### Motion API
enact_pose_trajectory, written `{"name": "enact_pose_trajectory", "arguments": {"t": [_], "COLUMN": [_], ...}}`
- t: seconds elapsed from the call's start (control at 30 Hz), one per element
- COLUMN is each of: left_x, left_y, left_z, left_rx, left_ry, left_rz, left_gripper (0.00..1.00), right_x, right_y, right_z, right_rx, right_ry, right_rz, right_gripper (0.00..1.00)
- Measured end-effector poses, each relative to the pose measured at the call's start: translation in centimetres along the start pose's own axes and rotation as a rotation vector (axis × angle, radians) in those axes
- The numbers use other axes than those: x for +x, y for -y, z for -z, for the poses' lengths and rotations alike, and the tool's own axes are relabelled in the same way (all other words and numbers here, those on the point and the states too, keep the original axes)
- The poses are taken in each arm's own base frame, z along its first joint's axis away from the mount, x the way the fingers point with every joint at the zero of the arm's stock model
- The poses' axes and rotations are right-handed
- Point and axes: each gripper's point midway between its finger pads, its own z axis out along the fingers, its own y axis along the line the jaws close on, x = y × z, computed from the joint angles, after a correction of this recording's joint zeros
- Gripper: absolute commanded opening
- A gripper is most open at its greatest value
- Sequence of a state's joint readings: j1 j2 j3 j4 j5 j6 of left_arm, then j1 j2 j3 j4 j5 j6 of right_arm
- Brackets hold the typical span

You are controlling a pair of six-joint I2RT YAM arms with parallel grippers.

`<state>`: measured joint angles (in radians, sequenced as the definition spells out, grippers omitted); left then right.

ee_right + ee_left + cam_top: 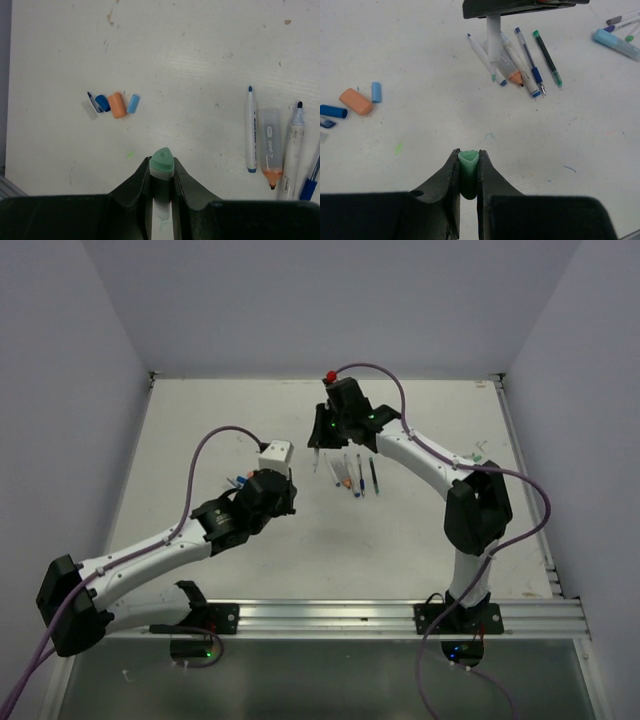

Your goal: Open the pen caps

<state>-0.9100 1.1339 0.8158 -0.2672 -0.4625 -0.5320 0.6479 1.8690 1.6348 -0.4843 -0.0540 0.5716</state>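
Observation:
My left gripper (468, 157) is shut on a green pen cap (468, 172), held well above the table. My right gripper (162, 167) is shut on a whitish pen (162, 162) with a green end. In the left wrist view that pen (493, 45) hangs upright with its green tip bare. Several uncapped pens (520, 65) lie in a row under it, also visible as pens (350, 475) from above. Loose caps lie to the left: an orange cap (356, 101), a light blue cap (376, 92) and a dark blue cap (333, 111).
A light blue highlighter (617, 44) and more pens (622, 20) lie at the far right. White enclosure walls surround the table (200, 420). A metal rail (400, 615) with the arm bases runs along the near edge.

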Motion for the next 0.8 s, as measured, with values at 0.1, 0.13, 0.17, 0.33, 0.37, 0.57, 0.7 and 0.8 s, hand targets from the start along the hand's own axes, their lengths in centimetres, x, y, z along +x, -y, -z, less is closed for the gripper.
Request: {"name": "enact_pose_trajectory", "arguments": {"t": [0.1, 0.13, 0.17, 0.33, 0.37, 0.57, 0.7, 0.8], "left_x": [-0.5, -0.6, -0.5, 1.2, 1.6, 4.9, 7.0, 7.9], "left_y": [-1.6, -2.4, -3.5, -9.5, -10.5, -13.5, -16.1, -17.6], "left_z": [0.7, 0.9, 1.0, 1.0, 0.9, 0.3, 0.0, -0.3], "left_rx": [-0.025, -0.053, -0.093, -0.324, -0.365, -0.551, -0.687, -0.752], "left_ry": [0.015, 0.015, 0.012, -0.050, -0.062, -0.151, -0.211, -0.234], "left_rz": [0.053, 0.072, 0.092, 0.189, 0.207, 0.271, 0.317, 0.362], "left_gripper": [0.00, 0.00, 0.00, 0.00, 0.00, 0.00, 0.00, 0.00], "right_x": [0.0, 0.0, 0.0, 1.2, 1.7, 5.0, 5.9, 6.4], "right_y": [0.8, 1.1, 1.4, 2.9, 3.2, 4.9, 5.6, 6.2], "right_z": [-1.1, -1.5, -1.8, -4.1, -4.8, -6.7, -7.5, -8.7], "right_rx": [-0.025, -0.031, -0.036, -0.027, -0.025, 0.000, 0.017, 0.025], "right_ry": [-0.041, -0.050, -0.061, -0.146, -0.166, -0.276, -0.320, -0.341], "right_rz": [-0.009, -0.011, -0.008, 0.027, 0.038, 0.079, 0.103, 0.116], "right_gripper": [0.00, 0.00, 0.00, 0.00, 0.00, 0.00, 0.01, 0.01]}}
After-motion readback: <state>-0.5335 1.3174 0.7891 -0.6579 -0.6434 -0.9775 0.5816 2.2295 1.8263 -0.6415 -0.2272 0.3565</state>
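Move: The left hand, holding the green cap, heads for the row of loose caps: the clear cap at its left end lies about 19 cm left and 12 cm ahead, 17 cm below, with the blue cap some 15 cm left and 13 cm ahead and the orange cap 12 cm left, 14 cm ahead. The right hand holds the uncapped green marker; the blue-tipped marker, first of the pen row, lies about 4 cm ahead, 4 cm right and 17 cm below, and the orange highlighter 4 cm farther right. Leftward, about 17 cm, the left hand carries the green cap towards the clear-cap end of the row, at first nearly level and then sinking 10 cm, swinging some 45 degrees counter-clockwise and tipping down. The right hand meanwhile lowers the green marker about 12 cm towards the table beside the blue-tipped marker, its fingers tilting steeper. Both grips stay closed. ##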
